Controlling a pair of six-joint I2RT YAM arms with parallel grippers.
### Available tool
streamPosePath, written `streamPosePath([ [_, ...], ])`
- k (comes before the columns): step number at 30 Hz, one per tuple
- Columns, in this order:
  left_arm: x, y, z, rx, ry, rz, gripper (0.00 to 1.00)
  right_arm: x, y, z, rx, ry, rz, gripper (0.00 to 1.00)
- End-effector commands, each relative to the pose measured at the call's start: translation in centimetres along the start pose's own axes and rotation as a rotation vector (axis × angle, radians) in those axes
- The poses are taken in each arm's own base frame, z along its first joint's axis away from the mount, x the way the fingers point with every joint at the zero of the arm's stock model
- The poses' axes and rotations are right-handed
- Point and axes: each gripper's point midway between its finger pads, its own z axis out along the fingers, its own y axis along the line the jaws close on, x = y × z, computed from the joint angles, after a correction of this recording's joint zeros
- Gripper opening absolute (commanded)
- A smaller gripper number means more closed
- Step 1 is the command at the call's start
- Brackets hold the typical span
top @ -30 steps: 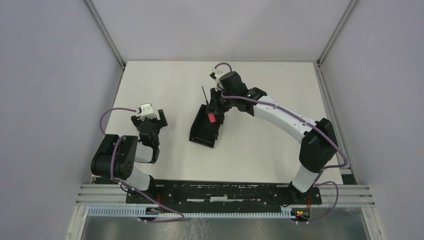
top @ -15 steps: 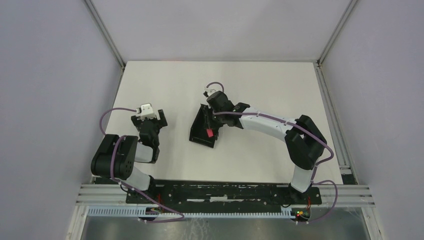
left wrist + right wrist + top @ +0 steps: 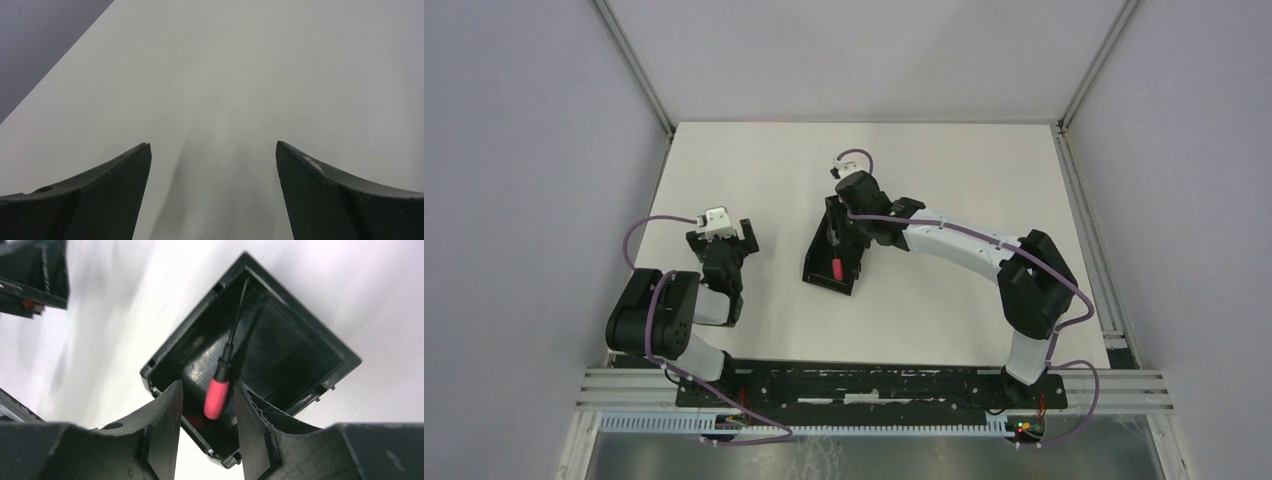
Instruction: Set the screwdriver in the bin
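The black bin (image 3: 822, 258) stands mid-table, its low sloped end toward the arms. The screwdriver (image 3: 838, 270) lies inside it, red handle at the near end. In the right wrist view, the screwdriver (image 3: 217, 397) rests on the floor of the bin (image 3: 295, 347), its thin black shaft pointing to the far corner. My right gripper (image 3: 844, 222) hovers over the bin's far half. Seen from the wrist, the right gripper (image 3: 207, 383) is open, with a gap on either side of the handle. My left gripper (image 3: 721, 238) sits at the left, and in its wrist view the left gripper (image 3: 212, 145) is open over bare table.
The white table (image 3: 964, 160) is fenced by grey walls and metal corner posts (image 3: 634, 70). A dark part of the left arm (image 3: 30, 275) shows at the upper left of the right wrist view. The arm bases sit on the black rail (image 3: 864, 385) at the near edge.
My right gripper came down and toward the bin with the screwdriver, then opened. The screwdriver now lies loose in the bin. The left arm has not moved.
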Motion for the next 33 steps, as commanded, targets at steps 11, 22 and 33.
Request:
streamPosePath([
  [11,-1.7,-0.2,0.5,-0.008,-0.061,-0.062,1.00,-12.4,-2.6,-11.4,0.057,-0.394,-0.097,0.98],
  [22,-1.7,-0.2,0.5,-0.008,-0.060,-0.062,1.00,-9.4,-17.5,-17.0,0.436,-0.551,-0.220,0.98],
  [33,-1.7,-0.1,0.5,-0.009,-0.061,-0.061,1.00,0.7,-25.6,-17.0,0.635,-0.617,-0.219,0.98],
])
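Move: The right hand is above the bin with nothing in its grasp: the bin's middle is about 2 cm ahead, 1 cm to its left and 9 cm below. The screwdriver already lies inside, its middle roughly 2 cm ahead, 2 cm left and 9 cm below the hand. From the left hand, the screwdriver is some 23 cm to the right, about level fore and aft, and around 5 cm lower. Upwards first, some 15 cm and slightly forward, the right hand lifts clear of the bin while its half-open fingers spread wide. It then swings fast to the right in an arc, about 29 cm in all, sinking to just above its starting height over bare table as the wrist tips up some 35 degrees, turns clockwise and rolls its left side down. ##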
